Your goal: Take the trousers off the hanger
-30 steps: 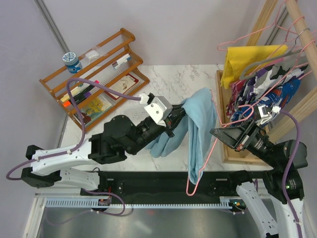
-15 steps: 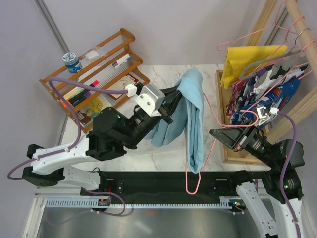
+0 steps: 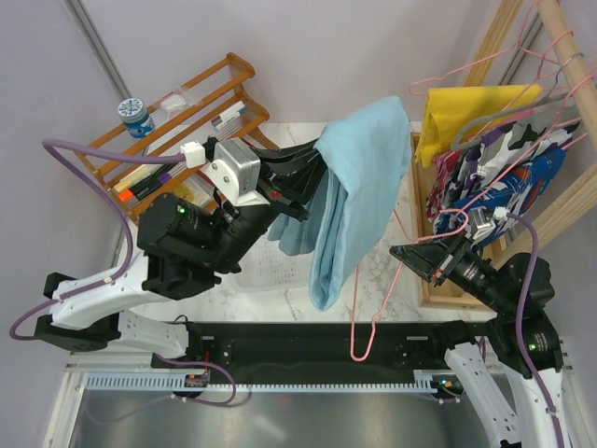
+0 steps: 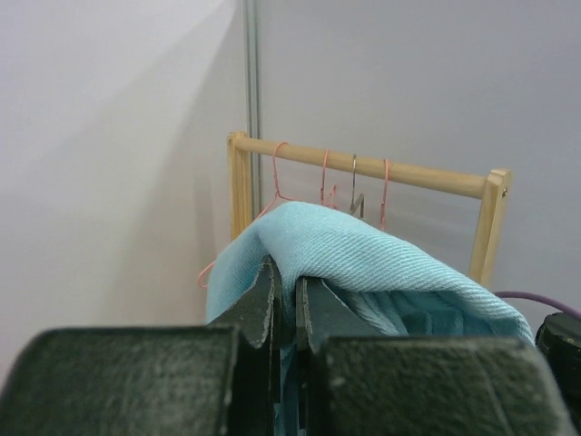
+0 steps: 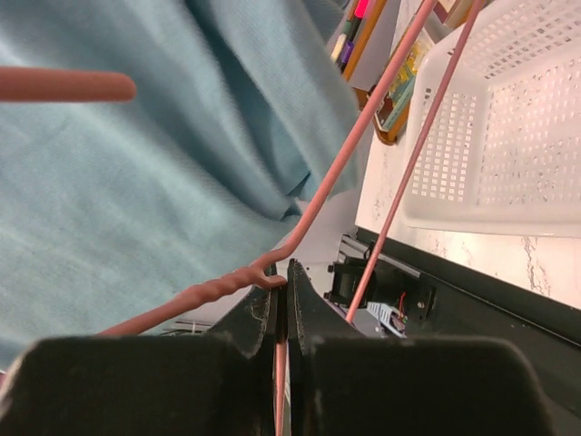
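Observation:
My left gripper (image 3: 315, 175) is shut on a fold of the light blue trousers (image 3: 359, 177) and holds them high above the table. In the left wrist view the cloth (image 4: 381, 254) drapes over my shut gripper (image 4: 289, 283). The thin pink hanger (image 3: 353, 322) hangs tilted below and to the right of the trousers, with its lower end sticking out under the hem. My right gripper (image 3: 399, 252) is shut on the hanger's wire (image 5: 363, 136) near the twisted neck, seen at the gripper (image 5: 281, 277). The trousers (image 5: 163, 163) hang right beside the wire; I cannot tell whether they still lie over it.
A white perforated basket (image 3: 266, 273) sits on the marble table below the trousers, also seen as the basket (image 5: 508, 136). A wooden shelf (image 3: 177, 121) with small items stands at the back left. At the right, a wooden rack carries a yellow cloth (image 3: 466, 112), patterned clothes (image 3: 504, 177) and more hangers (image 4: 325, 173).
My left gripper has risen and swung back to the left, pulling the trousers up and spreading them above the hanger. The right gripper has kept its hold, shifting only slightly.

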Available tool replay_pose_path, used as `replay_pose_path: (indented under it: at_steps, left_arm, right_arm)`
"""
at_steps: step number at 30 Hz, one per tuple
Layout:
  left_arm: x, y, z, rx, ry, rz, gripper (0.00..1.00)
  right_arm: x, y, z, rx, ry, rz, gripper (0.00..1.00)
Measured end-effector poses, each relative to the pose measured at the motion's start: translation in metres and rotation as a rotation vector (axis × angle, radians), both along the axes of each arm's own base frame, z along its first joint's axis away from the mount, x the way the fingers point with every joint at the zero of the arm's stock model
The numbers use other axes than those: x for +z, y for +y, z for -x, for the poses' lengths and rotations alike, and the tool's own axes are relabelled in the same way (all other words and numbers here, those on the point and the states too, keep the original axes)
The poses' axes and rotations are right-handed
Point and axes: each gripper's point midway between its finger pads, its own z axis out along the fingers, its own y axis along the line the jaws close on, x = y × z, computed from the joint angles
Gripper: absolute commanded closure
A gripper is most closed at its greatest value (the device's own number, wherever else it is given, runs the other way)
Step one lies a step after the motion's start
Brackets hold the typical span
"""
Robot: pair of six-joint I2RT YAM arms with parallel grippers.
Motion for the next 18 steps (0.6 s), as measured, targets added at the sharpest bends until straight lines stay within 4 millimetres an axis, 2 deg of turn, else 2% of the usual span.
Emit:
replay_pose_path:
  at_steps: [6, 10, 14, 18]
  left_arm:
    - [0.003, 0.008, 0.000, 0.022, -0.025, -0.023, 0.98]
    - [-0.007, 0.021, -0.008, 0.102, -0.050, -0.120, 0.98]
    - [-0.039, 0.047, -0.024, 0.233, -0.044, -0.223, 0.98]
    - [-0.078, 0.079, -0.045, 0.368, -0.002, -0.309, 0.98]
  right_arm:
    - [-0.010, -0.001, 0.002, 0.005, 0.002, 0.071, 1.00]
    - [-0.001, -0.004, 0.009, 0.015, -0.048, 0.143, 1.00]
    - [0.014, -0.007, 0.023, 0.028, -0.133, 0.202, 1.00]
    - [0.014, -0.008, 0.030, 0.046, -0.168, 0.238, 1.00]
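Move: Below the raised left hand, which already grips the light-blue trousers, the white basket's middle lies some 57 cm down, about 10 cm ahead and 4 cm to its left. The pink hanger's middle is roughly 25 cm below that hand, 9 cm to its right and 5 cm back. From the right hand, still holding the hanger, the trousers' middle is about 9 cm left, level fore-and-aft, and 13 cm higher. Keeping the trousers pinched, the left hand barely stirs at first, then speeds away from the hanger, some 8 cm left and as much down, with about 5 cm forward, towards the basket; its upward-slanting fingers swing counter-clockwise and tip lower. The right hand keeps its grip on the hanger, draws back about 3 cm and rolls its left side down. ##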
